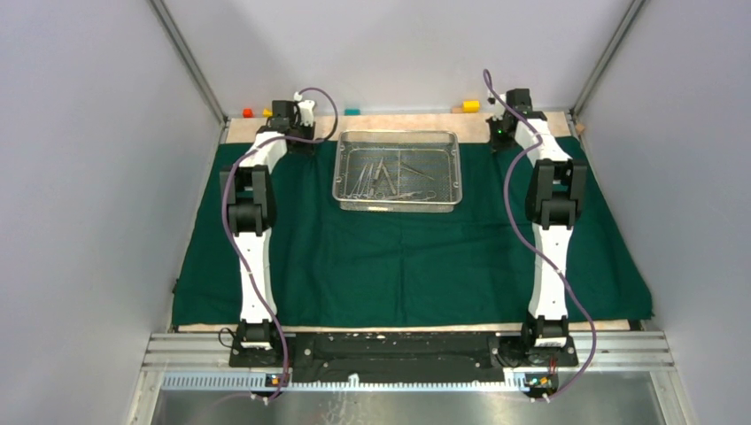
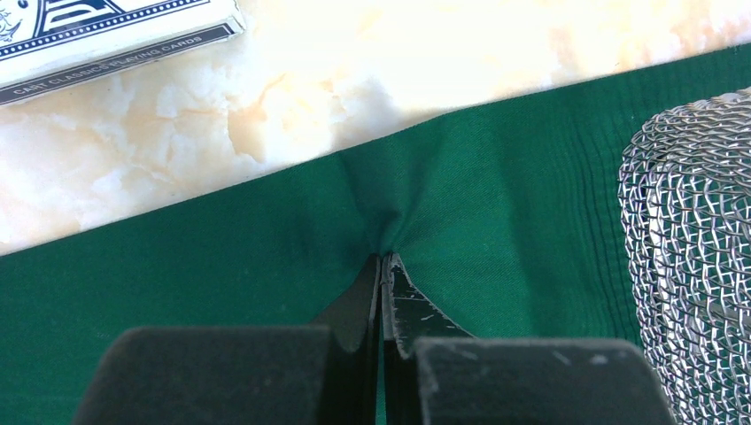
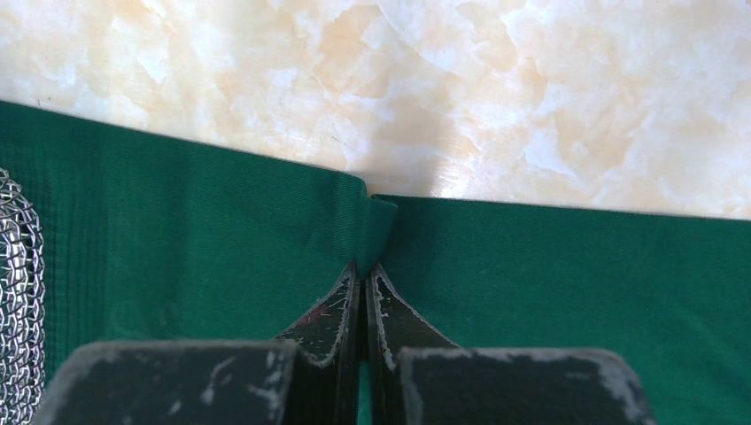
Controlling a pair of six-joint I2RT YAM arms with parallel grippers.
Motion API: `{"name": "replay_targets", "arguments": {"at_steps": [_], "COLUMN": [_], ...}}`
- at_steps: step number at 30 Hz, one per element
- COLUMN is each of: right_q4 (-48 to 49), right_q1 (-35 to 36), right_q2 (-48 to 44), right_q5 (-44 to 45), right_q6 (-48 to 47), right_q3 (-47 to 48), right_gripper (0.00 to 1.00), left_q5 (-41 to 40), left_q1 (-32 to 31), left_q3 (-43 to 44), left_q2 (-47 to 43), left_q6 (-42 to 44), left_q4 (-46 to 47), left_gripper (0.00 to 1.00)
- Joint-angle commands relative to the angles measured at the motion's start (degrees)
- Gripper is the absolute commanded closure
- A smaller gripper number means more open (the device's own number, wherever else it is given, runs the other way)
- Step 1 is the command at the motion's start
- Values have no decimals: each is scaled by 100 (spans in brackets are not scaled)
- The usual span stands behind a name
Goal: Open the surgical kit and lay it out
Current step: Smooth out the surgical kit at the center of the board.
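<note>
The dark green cloth (image 1: 398, 257) lies spread over the table. On its far middle stands the silver wire-mesh tray (image 1: 396, 135) with several slim steel instruments (image 1: 390, 177) inside. My left gripper (image 1: 297, 137) is at the cloth's far edge, left of the tray. In the left wrist view it (image 2: 385, 257) is shut on a pinched fold of cloth (image 2: 221, 274), with the tray's mesh wall (image 2: 691, 248) at the right. My right gripper (image 1: 500, 133) is at the far edge right of the tray; it (image 3: 365, 266) is shut on a small tuck of the cloth's hem (image 3: 376, 226).
Small coloured blocks, red (image 1: 247, 112), teal (image 1: 352, 112) and yellow (image 1: 470, 106), line the back edge. A playing-card box (image 2: 106, 31) lies on the marble tabletop (image 2: 354, 80) beyond the cloth. Grey walls close in both sides.
</note>
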Motion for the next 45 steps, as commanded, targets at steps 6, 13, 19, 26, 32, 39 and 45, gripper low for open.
{"name": "replay_targets", "arguments": {"at_steps": [6, 13, 19, 26, 32, 39, 45], "right_q4": [118, 141, 143, 84, 7, 286, 487], "right_q1": [-69, -61, -61, -61, -142, -650, -1131], "right_q2": [-145, -164, -140, -94, -309, -1028, -1276], "right_q5": [426, 462, 549, 630, 630, 201, -240], "right_q6": [-18, -16, -69, -128, -253, -301, -343], "right_q3": [-251, -275, -237, -109, -153, -773, -1183], "right_gripper": [100, 100, 100, 100, 56, 38, 37], "left_q5": [-1074, -1017, -951, -938, -1061, -1277, -1253], "left_q1": [512, 503, 506, 506, 510, 556, 691], "left_q3": [302, 426, 242, 82, 108, 72, -632], "left_q2": [290, 369, 278, 131, -14, -424, -825], "left_q6": [389, 394, 413, 410, 467, 553, 648], "left_q4": [136, 73, 112, 159, 178, 347, 592], "left_gripper": [100, 100, 100, 99, 44, 10, 1]}}
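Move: The kit's wrap is still pinched in both hands near its far edge. Its far-left corner lies about 26 cm left of the left hand and 2 cm ahead, the far-right corner roughly 24 cm right of the right hand and 2 cm ahead. The tray's middle is some 28 cm right and 8 cm back of the left hand, 32 cm left and 8 cm back of the right; the card box is 12 cm ahead and 5 cm left of the left hand. The wrap is dragged about 1 cm forward and slightly left by both pinching hands, which pause and then open and let go of it. Low over the cloth, the left hand goes about 10 cm left towards the far-left corner, fingers nearly wide open, rolling and turning counter-clockwise; the right, partly open, goes some 9 cm right, drawing back 3 cm and rising slightly. ##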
